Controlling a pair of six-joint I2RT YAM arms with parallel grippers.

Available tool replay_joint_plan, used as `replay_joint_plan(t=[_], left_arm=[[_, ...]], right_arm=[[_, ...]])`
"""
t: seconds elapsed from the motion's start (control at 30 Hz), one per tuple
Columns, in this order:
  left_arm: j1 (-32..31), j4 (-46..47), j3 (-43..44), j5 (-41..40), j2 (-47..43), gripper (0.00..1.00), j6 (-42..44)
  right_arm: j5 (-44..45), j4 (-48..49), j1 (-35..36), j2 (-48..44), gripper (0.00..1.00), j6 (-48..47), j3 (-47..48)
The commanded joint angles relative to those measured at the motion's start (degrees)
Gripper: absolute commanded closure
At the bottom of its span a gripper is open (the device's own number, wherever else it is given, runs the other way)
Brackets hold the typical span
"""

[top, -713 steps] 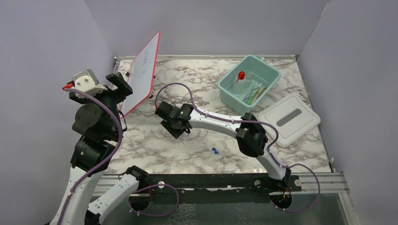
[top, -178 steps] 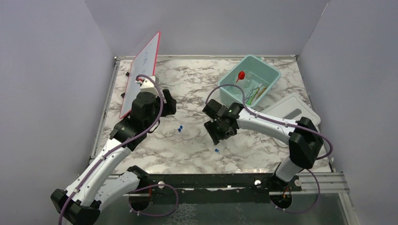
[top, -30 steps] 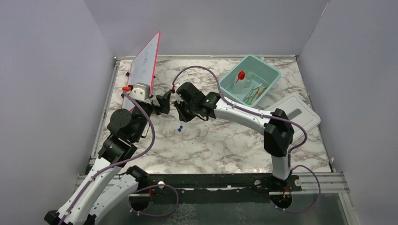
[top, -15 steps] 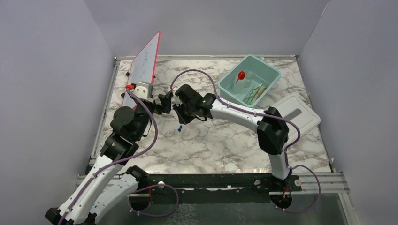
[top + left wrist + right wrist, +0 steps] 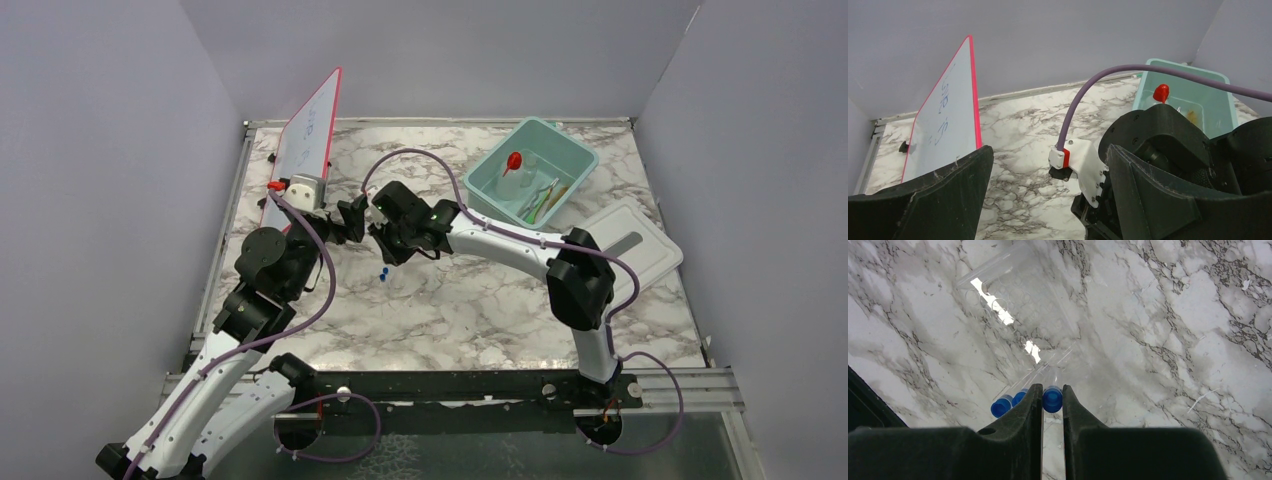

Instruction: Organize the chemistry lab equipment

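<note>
In the right wrist view my right gripper (image 5: 1052,389) is shut on a blue-capped clear tube (image 5: 1052,400), just above the marble. Two more blue-capped tubes (image 5: 1001,406) lie beside its left finger, seen from above as blue caps (image 5: 383,272). A clear plastic piece with round holes (image 5: 1015,297) lies ahead of them. My left gripper (image 5: 1048,195) is open and empty, close against the right wrist (image 5: 400,215). The red-capped bottle (image 5: 513,160) and long tools (image 5: 545,200) lie in the teal tub (image 5: 572,150).
The pink-edged whiteboard (image 5: 305,145) leans at the back left, just behind the left arm. The tub's white lid (image 5: 615,250) lies at the right, in front of the tub. The right arm's purple cable (image 5: 1148,72) arcs across the left wrist view.
Over the last second the right gripper with its tube has shifted slightly left and the left gripper has closed in on it. Since half a second ago almost nothing has moved.
</note>
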Motion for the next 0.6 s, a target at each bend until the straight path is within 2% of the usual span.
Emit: replay_joint_plan(t=[0.0, 0.1, 0.3, 0.57], left_arm=[[0.0, -0.4, 0.8, -0.7, -0.6, 0.13, -0.5], [0.0, -0.3, 0.7, -0.6, -0.6, 0.13, -0.5], [0.0, -0.5, 1.0, -0.6, -0.5, 0.13, -0.2], [0.0, -0.6, 1.1, -0.5, -0.6, 0.13, -0.4]], right_arm=[[1.3, -1.7, 0.6, 1.3, 0.84, -1.8, 0.3], [-0.7, -1.7, 0.6, 1.7, 0.80, -1.8, 0.6], [-1.3, -1.6, 0.6, 0.6, 0.65, 1.0, 1.4], [0.5, -2.4, 0.6, -2.6, 0.60, 4.6, 3.1]])
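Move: My right hand still holds the third blue-capped tube, and its landing spot is about 2 cm to the left and 2 cm below. The two tubes already laid down are roughly 1 cm back, 2 cm left and 2 cm below; the clear rack lies some 9 cm left, about 1 cm ahead and 2 cm below. From my idle left hand the landing spot is about 5 cm right, level fore and aft, and some 25 cm down. I open my right fingers to roughly twice their gap and let go of the tube's blue cap beside the other two tubes. The hand all but stays in place, still slanting down: it dips and eases back about half a centimetre, then comes up almost as much, with next to no turn of the wrist. ##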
